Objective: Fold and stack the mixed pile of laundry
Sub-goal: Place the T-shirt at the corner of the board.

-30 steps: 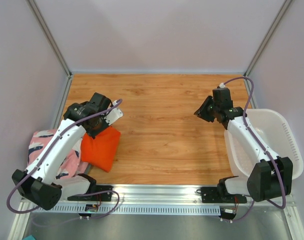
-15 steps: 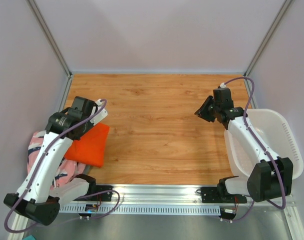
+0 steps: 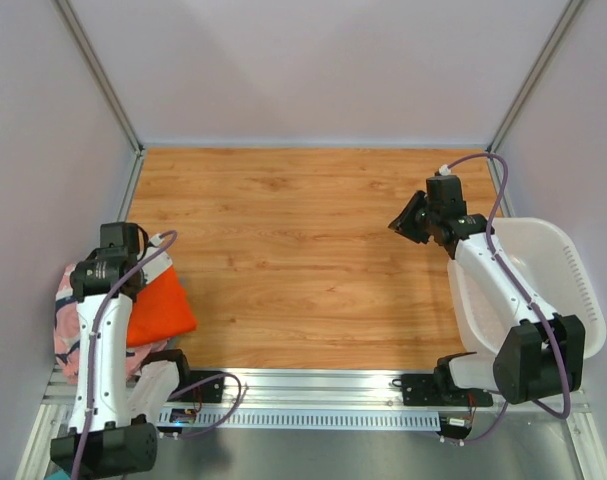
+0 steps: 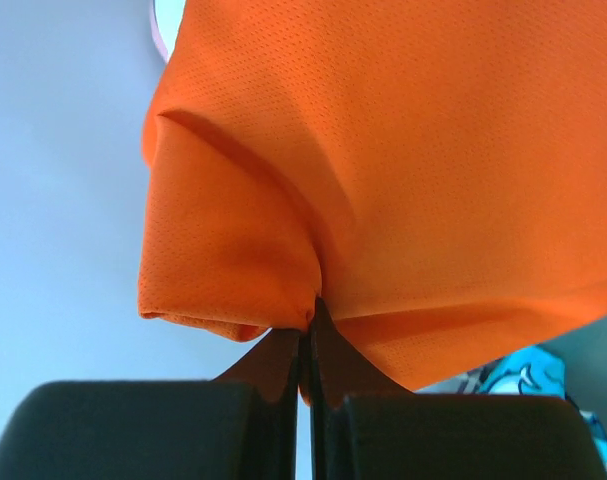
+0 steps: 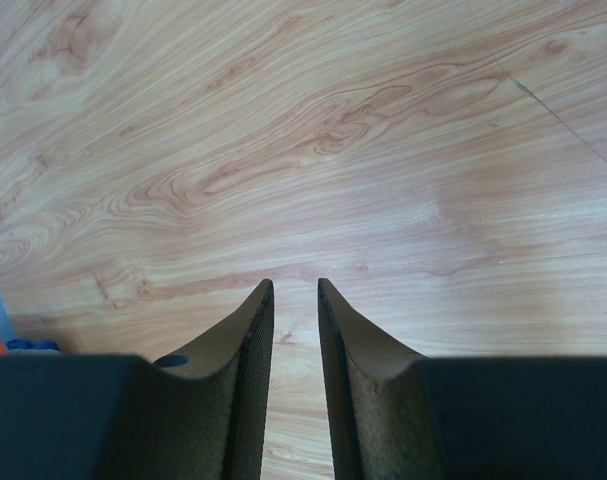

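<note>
A bright orange garment (image 3: pixel 160 306) hangs folded from my left gripper (image 4: pixel 308 312), which is shut on a pinch of its edge. In the top view it lies at the table's near left, partly over the pink garment with a dark-and-white pattern (image 3: pixel 67 312). My left gripper (image 3: pixel 118 264) sits above both, its fingertips hidden by the wrist. A corner of patterned cloth (image 4: pixel 518 375) shows under the orange one. My right gripper (image 3: pixel 401 222) hovers over bare wood at the right, open with nothing between its fingers (image 5: pixel 251 330). A blue patterned cloth is partly in view at the bottom right of the left wrist view.
A white slotted plastic basket (image 3: pixel 575 272) stands at the right edge, beside the right arm. Grey walls close in the table on the left, back and right. A metal rail (image 3: pixel 313 385) runs along the near edge.
My left arm has swung left and toward the near edge, carrying the orange garment from the table over onto the pink patterned one. The right arm has not moved.
</note>
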Available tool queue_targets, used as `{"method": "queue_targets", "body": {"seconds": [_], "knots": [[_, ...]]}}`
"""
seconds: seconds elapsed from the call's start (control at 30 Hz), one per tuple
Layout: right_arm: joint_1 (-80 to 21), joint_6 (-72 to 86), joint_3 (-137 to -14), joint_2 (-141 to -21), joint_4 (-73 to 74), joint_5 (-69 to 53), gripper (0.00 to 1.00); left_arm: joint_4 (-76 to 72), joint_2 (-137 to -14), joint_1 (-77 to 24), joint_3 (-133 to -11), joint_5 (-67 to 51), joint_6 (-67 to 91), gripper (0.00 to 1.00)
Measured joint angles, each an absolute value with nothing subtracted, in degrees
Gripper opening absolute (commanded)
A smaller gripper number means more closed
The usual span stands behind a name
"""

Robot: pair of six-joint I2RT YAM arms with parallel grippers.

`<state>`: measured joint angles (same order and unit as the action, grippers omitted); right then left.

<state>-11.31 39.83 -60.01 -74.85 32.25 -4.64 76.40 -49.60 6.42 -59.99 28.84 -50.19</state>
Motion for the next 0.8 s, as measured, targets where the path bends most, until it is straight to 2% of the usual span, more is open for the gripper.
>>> {"method": "queue_targets", "body": {"seconds": [0.1, 0.4, 0.8], "knots": [[-11.1, 39.2, -60.0, -74.8, 32.2, -4.7, 0.27, 74.8, -50.7, 13.6, -60.0, 28.5, -54.6, 0.0], [-8.9, 38.3, -59.8, -74.8, 31.3, -5.2, 0.27, 62.7, -53.8, 23.2, -52.7, 26.8, -64.8, 0.0], [-7.6, 37.6, -59.8, -74.8, 30.6, -6.1, 0.27, 43.9, -63.4, 30.5, -52.1, 24.5, -71.6, 0.0]]}}
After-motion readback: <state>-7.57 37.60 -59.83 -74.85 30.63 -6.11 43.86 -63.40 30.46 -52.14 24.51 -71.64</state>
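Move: The left gripper holds the orange T-shirt; its body hangs about 8 cm to the right, 2 cm back and some 9 cm down. The stack at the board's near left corner has its middle almost straight below, about 18 cm down and 1 cm to the right. The stack's grey cloth edge shows 12 cm to the right, 2 cm farther out. From the idle right gripper the stack lies roughly 57 cm left and 20 cm back. Bring the left gripper about 10 cm to the left over the stack towards its outer far edge, easing down about 4 cm early on and then swinging some 5 cm forward. Keep the fingers pinched on the T-shirt so the cloth trails along from the right; hold the wrist nearly as it is, tilting only a few degrees. ##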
